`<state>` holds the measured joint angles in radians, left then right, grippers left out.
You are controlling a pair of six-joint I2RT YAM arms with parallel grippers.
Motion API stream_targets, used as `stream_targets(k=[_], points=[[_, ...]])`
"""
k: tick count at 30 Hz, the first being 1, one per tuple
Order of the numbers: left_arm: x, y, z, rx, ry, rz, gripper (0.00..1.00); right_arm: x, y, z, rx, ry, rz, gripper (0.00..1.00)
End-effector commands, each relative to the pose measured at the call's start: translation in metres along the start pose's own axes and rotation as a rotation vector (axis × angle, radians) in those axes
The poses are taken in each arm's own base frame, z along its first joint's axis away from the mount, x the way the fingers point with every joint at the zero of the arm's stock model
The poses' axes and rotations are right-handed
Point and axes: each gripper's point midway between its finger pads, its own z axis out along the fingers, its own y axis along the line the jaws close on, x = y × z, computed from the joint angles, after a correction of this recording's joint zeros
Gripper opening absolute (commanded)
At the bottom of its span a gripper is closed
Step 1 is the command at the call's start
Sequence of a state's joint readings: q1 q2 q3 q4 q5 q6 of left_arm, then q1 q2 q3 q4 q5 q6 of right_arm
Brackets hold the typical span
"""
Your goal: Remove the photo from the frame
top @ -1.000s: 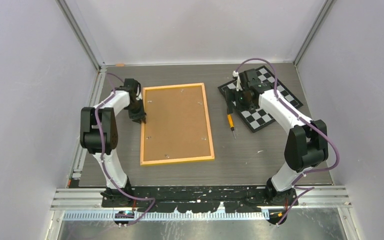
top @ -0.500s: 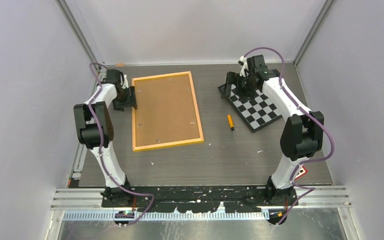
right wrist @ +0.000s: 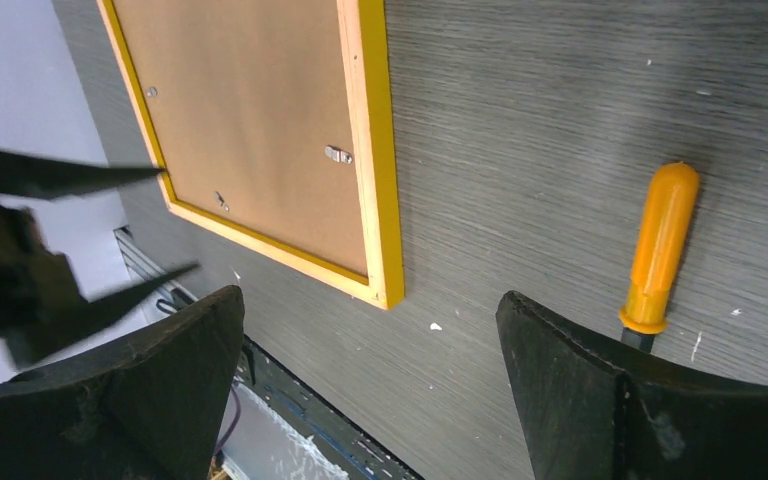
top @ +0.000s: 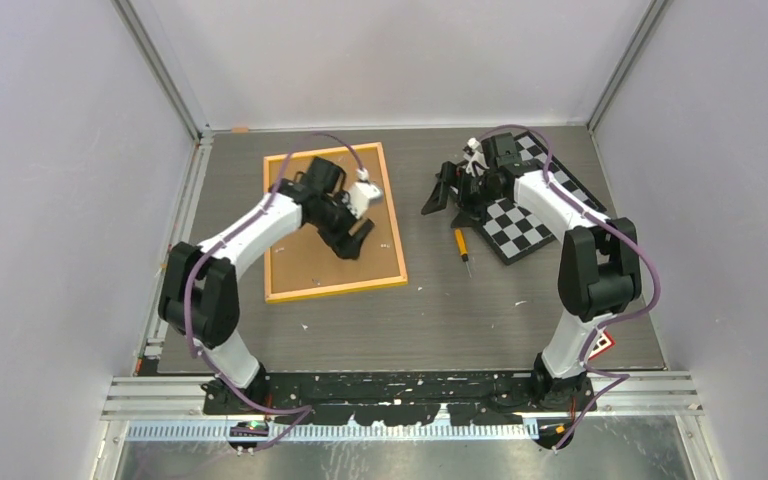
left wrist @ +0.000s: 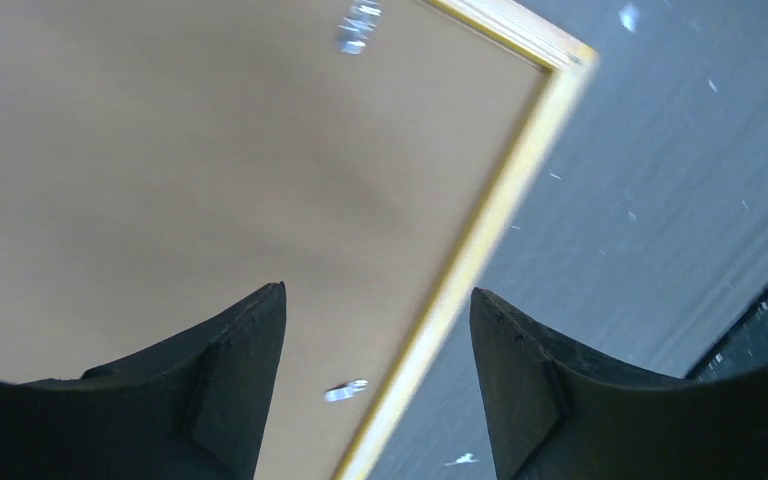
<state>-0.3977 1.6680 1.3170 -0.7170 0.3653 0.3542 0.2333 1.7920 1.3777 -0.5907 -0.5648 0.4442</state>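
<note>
The frame (top: 332, 285) lies back up on the table, left of centre, a thin yellow-orange border around a brown cork-like back (left wrist: 160, 150) with small metal clips (left wrist: 345, 390). The photo is hidden under that back. My left gripper (top: 355, 240) hovers above the frame's right part, open and holding nothing; in the left wrist view the left gripper (left wrist: 378, 300) straddles the yellow right edge (left wrist: 480, 250). My right gripper (top: 448, 195) hangs wide open over bare table right of the frame; the right wrist view shows the frame's near corner (right wrist: 385, 290) ahead of the right gripper (right wrist: 370, 300).
An orange-handled screwdriver (top: 461, 245) lies on the table between the frame and a black-and-white checkerboard (top: 525, 215) at the back right. The screwdriver (right wrist: 660, 245) sits just beyond my right finger. Grey walls close in the table on three sides.
The frame slid left and toward the back, turning slightly. My left arm swung from the frame's left edge to above its right part and opened. The right gripper moved left off the checkerboard.
</note>
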Motion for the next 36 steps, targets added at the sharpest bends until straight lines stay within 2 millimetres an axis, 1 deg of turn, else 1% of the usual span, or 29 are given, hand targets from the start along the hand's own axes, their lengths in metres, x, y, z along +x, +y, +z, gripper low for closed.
stream_targets(k=[1, 4, 7, 10, 13, 18, 21, 24, 25, 26, 31, 36], points=[[0.017, -0.046, 0.020, 0.112, 0.089, 0.169, 0.68, 0.003, 0.006, 0.005, -0.039, 0.020, 0.011, 1.00], [0.022, -0.065, 0.039, 0.118, 0.129, 0.255, 0.67, 0.012, 0.000, 0.009, -0.029, 0.046, 0.026, 1.00], [0.028, -0.076, 0.056, 0.125, 0.163, 0.319, 0.65, 0.017, -0.005, 0.011, -0.022, 0.059, 0.038, 1.00], [0.038, -0.081, 0.068, 0.113, 0.212, 0.376, 0.62, 0.020, -0.007, 0.010, -0.020, 0.063, 0.039, 1.00], [0.048, -0.083, 0.076, 0.092, 0.234, 0.421, 0.58, 0.022, -0.008, 0.011, -0.018, 0.063, 0.039, 1.00], [0.061, -0.088, 0.082, 0.086, 0.251, 0.470, 0.45, 0.028, -0.012, 0.020, -0.027, 0.101, 0.073, 1.00], [0.064, -0.088, 0.083, 0.078, 0.253, 0.470, 0.33, 0.032, -0.012, 0.028, -0.041, 0.133, 0.096, 1.00], [0.057, -0.091, 0.077, 0.079, 0.222, 0.463, 0.11, 0.035, -0.011, 0.034, -0.061, 0.159, 0.115, 0.99], [0.052, -0.092, 0.072, 0.076, 0.202, 0.460, 0.04, 0.036, -0.011, 0.036, -0.065, 0.166, 0.121, 0.99], [0.046, -0.094, 0.067, 0.073, 0.179, 0.453, 0.00, 0.037, -0.010, 0.038, -0.075, 0.172, 0.127, 0.99], [0.017, -0.096, 0.041, 0.058, 0.062, 0.396, 0.00, 0.046, -0.001, 0.048, -0.134, 0.223, 0.154, 0.96], [-0.012, -0.094, 0.021, 0.054, -0.050, 0.334, 0.00, 0.056, 0.022, 0.055, -0.243, 0.298, 0.185, 0.95]])
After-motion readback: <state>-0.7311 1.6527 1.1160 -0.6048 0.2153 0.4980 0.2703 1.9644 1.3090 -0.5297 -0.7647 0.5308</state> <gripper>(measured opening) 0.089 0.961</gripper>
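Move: The frame's near bar, toward its right end, lies about 8 cm back, 5 cm right and 9 cm below the left hand. The frame's near right corner is some 8 cm farther right along that bar. The orange screwdriver lies about 26 cm right of the left hand and 2 cm ahead. From the right hand that corner lies about 10 cm back, 7 cm left and 10 cm below; the chessboard's middle is 12 cm ahead and 17 cm right. The frame's near bar is approached by the open left hand, coming down and back about 8 cm each and some 5 cm right, turning roughly 25 degrees clockwise. Its fingers straddle and pinch the bar, then rise about 3 cm with it. The right hand, wide open, sinks about 6 cm with some back and late leftward travel towards the frame's near right corner, tipping its fingers. ##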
